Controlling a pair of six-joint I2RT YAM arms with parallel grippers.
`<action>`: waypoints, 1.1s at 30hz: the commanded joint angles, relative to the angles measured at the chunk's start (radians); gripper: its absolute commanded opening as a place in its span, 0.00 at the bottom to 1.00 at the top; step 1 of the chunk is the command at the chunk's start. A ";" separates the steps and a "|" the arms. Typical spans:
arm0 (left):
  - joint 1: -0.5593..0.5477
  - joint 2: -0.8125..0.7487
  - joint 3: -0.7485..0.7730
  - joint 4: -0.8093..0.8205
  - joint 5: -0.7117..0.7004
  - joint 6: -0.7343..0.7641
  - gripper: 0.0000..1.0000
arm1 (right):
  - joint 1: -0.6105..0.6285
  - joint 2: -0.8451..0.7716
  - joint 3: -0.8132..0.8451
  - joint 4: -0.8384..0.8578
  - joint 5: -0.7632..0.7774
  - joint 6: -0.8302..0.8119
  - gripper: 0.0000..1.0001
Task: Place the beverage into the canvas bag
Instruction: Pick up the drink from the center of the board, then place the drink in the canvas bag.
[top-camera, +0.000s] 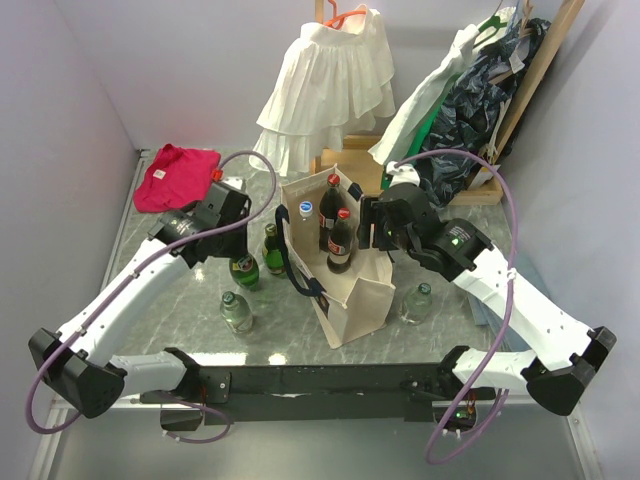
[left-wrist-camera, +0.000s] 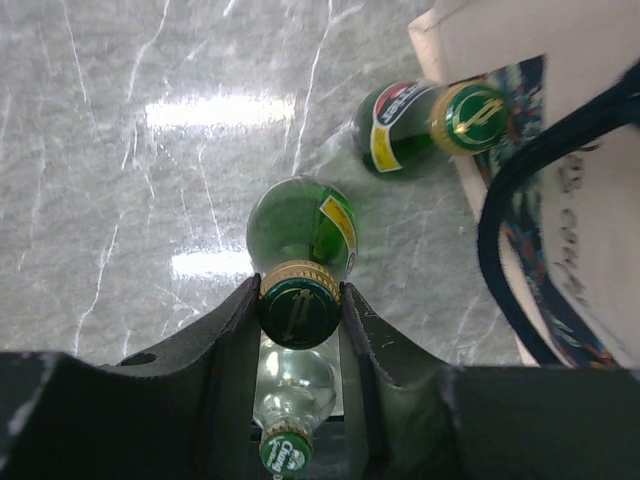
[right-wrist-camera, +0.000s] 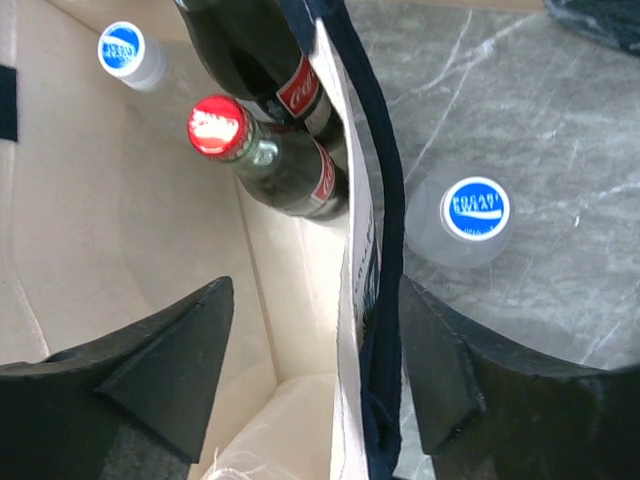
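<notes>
The cream canvas bag (top-camera: 350, 300) stands mid-table with navy straps (left-wrist-camera: 500, 250). Inside it are two cola bottles (right-wrist-camera: 275, 165) and a blue-capped white bottle (right-wrist-camera: 127, 52). My left gripper (left-wrist-camera: 300, 312) is shut on the gold-rimmed cap of an upright green glass bottle (left-wrist-camera: 300, 230), just left of the bag. In the top view that gripper (top-camera: 238, 240) sits over this bottle (top-camera: 245, 270). My right gripper (right-wrist-camera: 315, 320) is open and straddles the bag's right wall (right-wrist-camera: 350, 330), with one finger inside and one outside. From above, the right gripper (top-camera: 372, 228) sits at the bag's right rim.
A second green bottle (left-wrist-camera: 415, 125) stands against the bag's left side. A clear green-capped bottle (left-wrist-camera: 290, 400) stands nearer the arm bases. A frosted blue-capped bottle (right-wrist-camera: 465, 215) stands right of the bag. A pink cloth (top-camera: 175, 175) lies far left, and white and dark garments (top-camera: 330, 85) hang behind.
</notes>
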 joint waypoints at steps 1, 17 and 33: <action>0.003 -0.009 0.158 0.029 -0.010 0.014 0.01 | -0.007 -0.025 0.002 -0.049 -0.015 0.022 0.69; 0.003 0.023 0.330 -0.049 -0.068 0.070 0.01 | -0.005 -0.103 -0.093 -0.058 -0.063 0.103 0.20; 0.003 0.037 0.537 -0.088 -0.021 0.077 0.01 | -0.005 -0.076 0.002 -0.163 0.129 0.068 0.00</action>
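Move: The left gripper already holds the green bottle by its neck, just off the table; the canvas bag's middle is about 19 cm to its right, level fore and aft and some 9 cm lower. The second green bottle is 5 cm ahead and 6 right; the clear bottle is 8 back and 3 left. From the right hand, the rim stretch to close on is 3 cm back, 1 right and 2 below; the blue-capped bottle is 5 ahead, 6 right. Lift the left gripper almost straight up, about 11 cm, keeping its grip on the green bottle's neck and tipping the fingertips up some 10 degrees. Meanwhile draw the right hand back about 3 cm and down 2 along the bag's right rim, closing its fingers to pinch the rim, then ease it about 2 cm to the right. ##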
